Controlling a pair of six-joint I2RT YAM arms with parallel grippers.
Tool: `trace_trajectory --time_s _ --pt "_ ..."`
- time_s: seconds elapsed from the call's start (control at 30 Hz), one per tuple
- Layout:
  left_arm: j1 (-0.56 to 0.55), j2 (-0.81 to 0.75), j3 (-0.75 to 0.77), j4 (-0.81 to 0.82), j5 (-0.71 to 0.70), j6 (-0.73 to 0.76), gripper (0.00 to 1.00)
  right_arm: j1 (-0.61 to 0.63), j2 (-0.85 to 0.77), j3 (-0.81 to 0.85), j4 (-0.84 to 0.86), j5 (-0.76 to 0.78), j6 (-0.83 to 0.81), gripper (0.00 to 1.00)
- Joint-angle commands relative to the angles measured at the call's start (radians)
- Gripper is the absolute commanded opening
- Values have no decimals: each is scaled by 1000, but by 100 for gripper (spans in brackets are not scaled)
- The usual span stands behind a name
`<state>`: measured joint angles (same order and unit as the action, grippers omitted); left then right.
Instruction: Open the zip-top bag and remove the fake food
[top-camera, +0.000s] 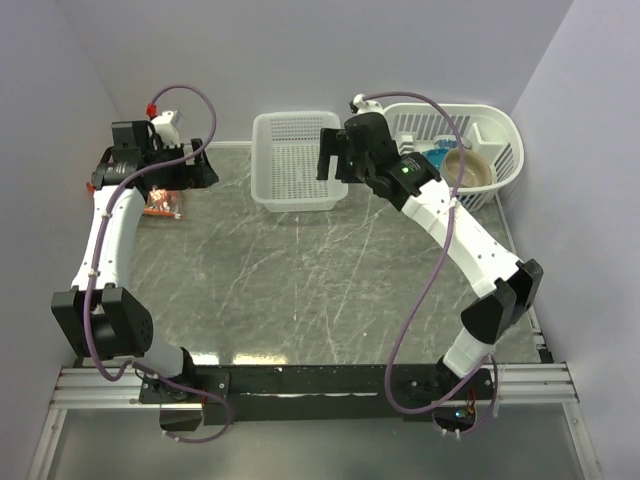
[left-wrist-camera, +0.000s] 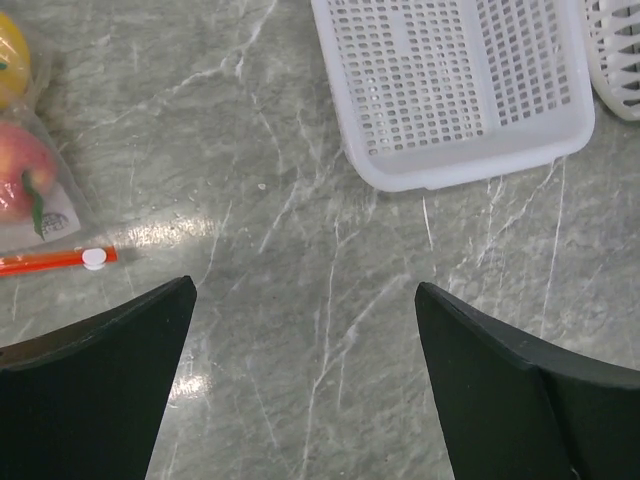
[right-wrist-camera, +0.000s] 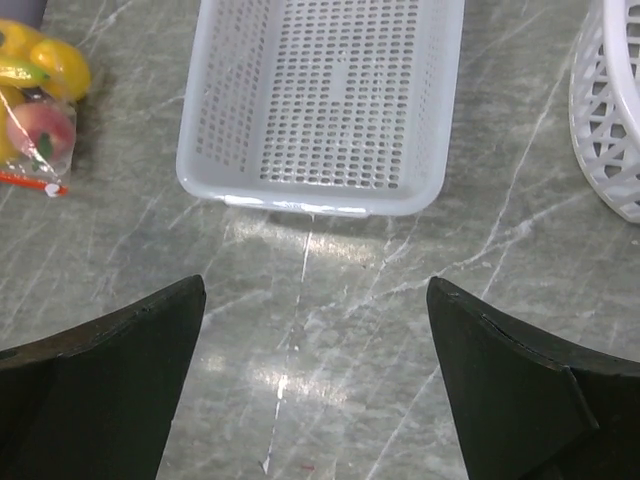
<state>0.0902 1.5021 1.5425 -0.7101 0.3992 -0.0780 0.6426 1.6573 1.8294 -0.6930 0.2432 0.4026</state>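
Observation:
The zip-top bag (top-camera: 163, 205) lies flat on the grey marble table at the far left, clear plastic with an orange-red zip strip (left-wrist-camera: 50, 261) and a white slider. Fake food shows inside it: a pink-red fruit (left-wrist-camera: 20, 175) and a yellow piece (right-wrist-camera: 60, 62). My left gripper (top-camera: 195, 170) hovers just right of the bag, open with nothing between its fingers (left-wrist-camera: 120, 340). My right gripper (top-camera: 333, 165) hangs open and empty over the right edge of the white slotted basket; in the right wrist view the bag (right-wrist-camera: 35, 110) sits at the upper left.
A white slotted rectangular basket (top-camera: 297, 190) stands at the back centre, also seen from both wrists (left-wrist-camera: 460, 165) (right-wrist-camera: 320, 195). A white oval basket (top-camera: 505, 140) holding a bowl (top-camera: 470, 168) and other items stands at the back right. Grey walls close in behind and at the sides.

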Motion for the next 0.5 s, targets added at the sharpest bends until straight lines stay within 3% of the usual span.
trace_trajectory --time_s 0.0,0.07,0.13,0.23,0.33,0.43,0.47 --pt "51 -8 -13 72 10 -54 99 -1 103 112 -11 56 -1 100" --pt "84 15 -27 98 33 -77 99 -1 131 93 18 71 -1 100" --pt "94 36 -38 122 30 -78 99 -1 125 13 140 59 -25 88" --pt "120 53 -62 135 30 -62 99 -1 143 -15 282 57 -57 60" --pt "146 41 -103 136 62 -49 99 0 222 50 337 65 -73 38" --pt "199 20 -136 112 136 -31 99 0 320 128 345 85 -90 35" --pt "222 18 -140 95 218 -28 99 0 356 137 358 90 -96 35"
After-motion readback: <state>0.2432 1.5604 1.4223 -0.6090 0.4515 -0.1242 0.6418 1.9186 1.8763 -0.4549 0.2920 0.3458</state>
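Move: The zip-top bag of fake food lies about 19 cm to my left hand's left, 9 cm ahead and 24 cm below. The white pull on its red zip is nearer, some 12 cm left, 5 cm ahead and 26 cm down. The white bin stands about 21 cm ahead and 20 cm right, 23 cm below. From my right hand the bag is roughly 47 cm left, 11 cm ahead and 30 cm down; the white bin is about 23 cm ahead, 8 cm left and 28 cm below. I swing my left hand about 5 cm left towards the bag, then sink it another 5 cm, fingers staying wide open while the wrist yaws a little counter-clockwise. My right hand, in free air, reaches some 7 cm forward towards the white bin, dropping 6 cm and drifting left, and narrows its fingers from wide open to about a third. ##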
